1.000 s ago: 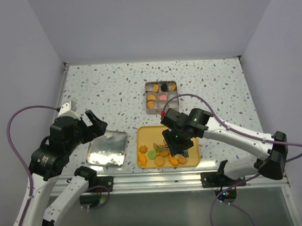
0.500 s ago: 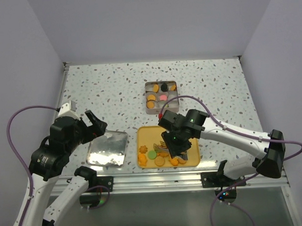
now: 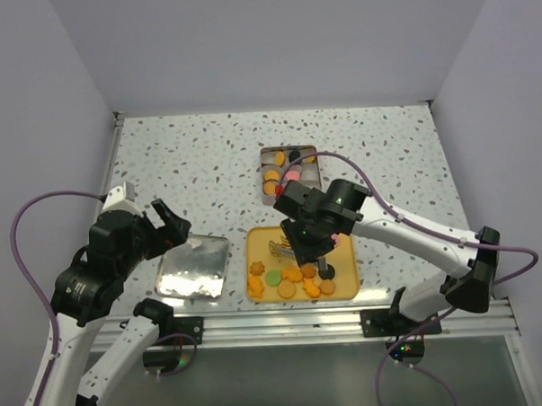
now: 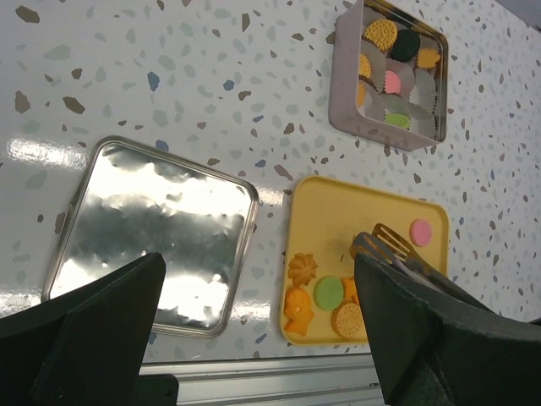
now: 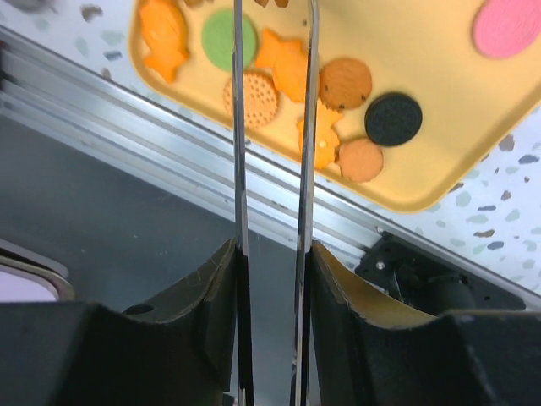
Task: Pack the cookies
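Several cookies [image 3: 292,278] lie along the near side of a yellow tray [image 3: 348,286]: orange fish and flower shapes, a green disc [image 4: 329,292] and a black disc [image 5: 393,118]. A pink disc [image 4: 420,231] lies apart at the tray's far right. More cookies fill an open tin [image 3: 289,173] behind the tray. My right gripper [image 5: 272,254] is shut on metal tongs [image 5: 237,127], whose blades reach over the tray; the tips are cut off in the right wrist view. The tongs [image 4: 385,241] hang above the tray's middle. My left gripper [image 4: 258,271] hangs open above the table's left, holding nothing.
A shiny square tin lid [image 3: 193,267] lies flat to the left of the yellow tray. An aluminium rail [image 3: 285,324] runs along the table's near edge. Purple cables loop off both arms.
My right arm has swung left and away over the tray, carrying the tongs toward its middle, and the blades have been squeezed closer. The left arm has stayed put.
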Controlling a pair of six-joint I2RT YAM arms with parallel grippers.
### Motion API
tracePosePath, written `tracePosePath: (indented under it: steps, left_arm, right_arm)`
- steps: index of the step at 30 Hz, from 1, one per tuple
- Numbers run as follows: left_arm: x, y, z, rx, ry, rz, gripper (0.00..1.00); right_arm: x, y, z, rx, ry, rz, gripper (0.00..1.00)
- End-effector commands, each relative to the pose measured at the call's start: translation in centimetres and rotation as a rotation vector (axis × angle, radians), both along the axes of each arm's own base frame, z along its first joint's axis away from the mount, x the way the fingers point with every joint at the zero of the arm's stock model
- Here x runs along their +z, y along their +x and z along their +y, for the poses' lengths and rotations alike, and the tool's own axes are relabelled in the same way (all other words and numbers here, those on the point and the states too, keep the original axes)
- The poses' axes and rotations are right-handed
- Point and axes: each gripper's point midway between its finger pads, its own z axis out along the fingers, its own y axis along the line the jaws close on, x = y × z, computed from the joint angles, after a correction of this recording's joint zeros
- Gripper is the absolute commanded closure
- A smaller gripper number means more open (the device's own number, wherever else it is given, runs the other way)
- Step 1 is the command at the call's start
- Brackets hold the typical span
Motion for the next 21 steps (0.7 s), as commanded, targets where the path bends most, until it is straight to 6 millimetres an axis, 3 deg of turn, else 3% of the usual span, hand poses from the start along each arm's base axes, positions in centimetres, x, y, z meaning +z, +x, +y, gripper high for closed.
tracePosePath:
  steps: [1, 5, 10, 11, 15, 21]
  left_arm:
    - [0.4, -0.2, 0.4, 0.015, 0.007, -0.015, 0.0]
    - [0.6, -0.4, 0.6, 0.019, 0.008, -0.019, 0.0]
    - [0.9, -0.4, 0.5, 0.017, 0.0, -0.024, 0.0]
    - [1.0, -0.4, 0.4, 0.014, -0.002, -0.028, 0.0]
    - [1.4, -0.4, 0.5, 0.017, -0.003, -0.033, 0.0]
    - [2.1, -0.8, 1.0, 0.027, 0.005, -0.057, 0.0]
  right_arm:
    - [2.9, 2.6, 0.4, -0.023, 0.033, -0.088, 0.65]
    - [5.0, 6.8, 1.0, -0.077, 0.095, -0.13, 0.65]
    - [7.1, 14.2, -0.8, -0.162, 0.092, -0.201, 0.65]
    - [8.3, 15.4, -0.8, -0.171, 0.113, -0.228, 0.65]
    - [7.4, 20.2, -2.6, -0.226, 0.058, -0.226, 0.65]
    - [6.4, 23.8, -5.3, -0.283, 0.018, -0.226, 0.66]
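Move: The right hand already grips the tongs, with an orange flower cookie seemingly lifted in their tips. The cookie box stands about 34 cm ahead of this hand, 3 cm to its left and 12 cm below. The yellow tray's middle is some 5 cm ahead and 1 cm left, with the pink cookie 12 cm ahead and 8 cm right, and the black cookie 2 cm ahead and 5 cm right, all about 14 cm down. From the left hand, the box is some 29 cm ahead, 31 cm right and 18 cm below. Keeping the tongs pinched on the cookie, the right hand sweeps forward about 23 cm from over the yellow tray to the cookie box, bringing the tong tips above it. It rises some 7 cm on the way and begins to sink at the end, while its fingers swing forward a little and the wrist turns roughly 15 degrees clockwise. ##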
